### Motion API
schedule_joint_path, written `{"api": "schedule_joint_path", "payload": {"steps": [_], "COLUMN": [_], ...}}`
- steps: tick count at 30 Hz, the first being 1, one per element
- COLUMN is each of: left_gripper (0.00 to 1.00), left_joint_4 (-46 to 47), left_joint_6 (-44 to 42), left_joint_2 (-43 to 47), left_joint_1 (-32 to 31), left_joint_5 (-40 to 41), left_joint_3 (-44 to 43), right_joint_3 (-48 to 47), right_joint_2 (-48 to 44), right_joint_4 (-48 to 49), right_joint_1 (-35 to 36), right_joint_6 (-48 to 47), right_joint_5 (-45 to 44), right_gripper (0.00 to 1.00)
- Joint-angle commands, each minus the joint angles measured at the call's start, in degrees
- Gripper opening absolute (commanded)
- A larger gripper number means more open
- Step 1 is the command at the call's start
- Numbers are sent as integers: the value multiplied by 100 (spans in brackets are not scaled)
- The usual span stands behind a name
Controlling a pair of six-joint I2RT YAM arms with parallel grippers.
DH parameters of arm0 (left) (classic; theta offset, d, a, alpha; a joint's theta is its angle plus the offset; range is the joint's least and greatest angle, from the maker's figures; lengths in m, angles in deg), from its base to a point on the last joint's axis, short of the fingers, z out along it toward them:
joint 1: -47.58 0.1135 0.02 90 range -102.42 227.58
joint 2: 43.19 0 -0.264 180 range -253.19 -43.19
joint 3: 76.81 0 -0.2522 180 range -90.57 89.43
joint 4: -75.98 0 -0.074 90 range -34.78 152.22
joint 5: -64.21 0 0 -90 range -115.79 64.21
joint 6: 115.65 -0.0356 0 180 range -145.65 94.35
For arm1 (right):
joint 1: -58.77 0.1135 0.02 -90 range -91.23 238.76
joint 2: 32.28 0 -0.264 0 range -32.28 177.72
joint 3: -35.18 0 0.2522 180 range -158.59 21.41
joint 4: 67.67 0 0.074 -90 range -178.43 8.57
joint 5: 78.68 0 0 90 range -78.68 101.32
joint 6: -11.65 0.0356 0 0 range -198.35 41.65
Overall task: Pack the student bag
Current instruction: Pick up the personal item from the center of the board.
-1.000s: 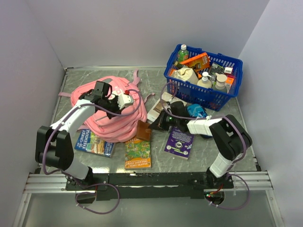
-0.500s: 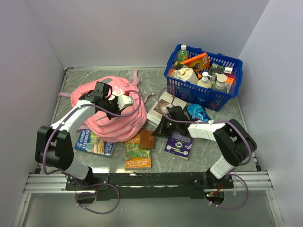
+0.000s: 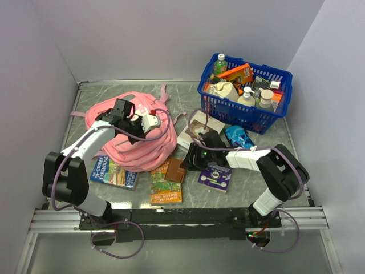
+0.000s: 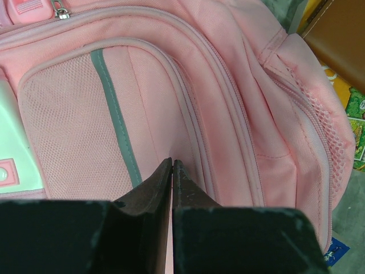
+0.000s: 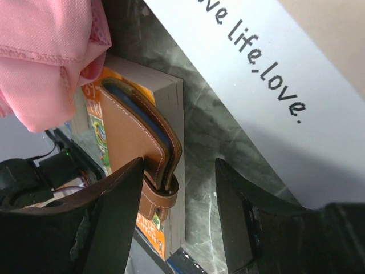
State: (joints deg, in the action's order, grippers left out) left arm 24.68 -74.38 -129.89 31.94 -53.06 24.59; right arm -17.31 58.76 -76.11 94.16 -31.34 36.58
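Note:
The student bag, soft and pink, lies at the left of the table. My left gripper rests on top of it. In the left wrist view its fingertips are shut on nothing, at the bag's mesh pocket. My right gripper stands open just right of the bag's lower edge. A brown wallet lies on an orange book, close against my right gripper's left finger, with its clasp end in the gap. The wallet is free of both fingers.
A blue basket full of bottles and boxes stands at the back right. A white book, a purple book, a blue packet, the orange book and a blue book lie around the bag.
My right gripper has opened around the clasp end of the brown wallet, which lies on the orange book beside the bag. The left arm has not moved.

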Motion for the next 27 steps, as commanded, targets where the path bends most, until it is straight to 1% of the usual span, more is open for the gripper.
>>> {"api": "schedule_joint_path", "payload": {"steps": [1,2,3,4,7,8,10,11,14,15,16,17,20,22,23,24,27], "left_gripper": [9,9,9,9,10,11,15,16,20,23,25,26,31,37,39,44,49], "left_joint_4": [-25,-25,-34,-69,-192,-227,-280,-298,-429,-482,-543,-605,-1009,-1334,-1439,-1545,-1494], "left_joint_6": [39,30,39,30,48,57,65,48,65,57,74,92,-22,-154,-189,-259,-269], "left_joint_2": [144,153,153,153,153,170,188,188,206,232,293,320,408,460,478,504,583], "left_joint_1": [-27,-27,-27,-27,-27,-27,-27,-27,-27,-18,-18,-18,-9,-18,-18,-18,-18], "left_joint_5": [-51,-51,-42,-25,-42,-42,-51,-42,-68,-103,-147,-173,-392,-516,-638,-683,-640], "left_joint_3": [-73,-64,-73,-81,-169,-213,-213,-213,-240,-283,-319,-432,-687,-767,-767,-732,-469], "right_joint_3": [259,355,409,435,444,479,584,611,637,638,611,603,576,585,576,567,532], "right_joint_2": [-18,53,123,263,440,423,292,230,-16,-138,-192,-253,-447,-517,-518,-474,-395], "right_joint_4": [529,1088,1363,1558,2068,2165,2245,2219,1903,1824,1641,1543,1253,1252,1217,1226,1278], "right_joint_1": [11,20,20,20,11,-6,-24,-24,-59,-68,-59,-68,-68,-59,-68,-68,-59], "right_joint_6": [186,291,509,599,819,845,863,846,732,662,617,574,442,406,389,397,424], "right_joint_5": [409,549,664,848,1007,999,973,885,762,735,692,648,490,463,463,471,533], "right_gripper": [59,58,58,57,49,43,35,24,8,6,2,0,0,0,0,0,0]}}
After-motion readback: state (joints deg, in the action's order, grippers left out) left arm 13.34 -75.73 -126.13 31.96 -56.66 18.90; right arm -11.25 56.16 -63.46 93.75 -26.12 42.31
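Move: The personal item, the brown wallet, lies about 4 cm to the left of my right fingers, 2 cm back and 1 cm lower, on the orange treehouse book, whose middle is some 7 cm left and 6 cm back. The coffee-cup book is about 12 cm ahead and 5 cm right, the purple book 11 cm right and 4 cm back. From my left hand, which is right at the backpack, the wallet is roughly 15 cm right, 12 cm back and 9 cm down. I slide my open right hand about 2 cm left and a little back onto the wallet, tilting the fingers some 10 degrees shallower, shut them on its near edge, then ease back right by a centimetre while rising about a centimetre. Late on, my left hand backs up and away from the backpack's front pocket, about 4 cm up and 2.5 cm back, opening its fingers. ##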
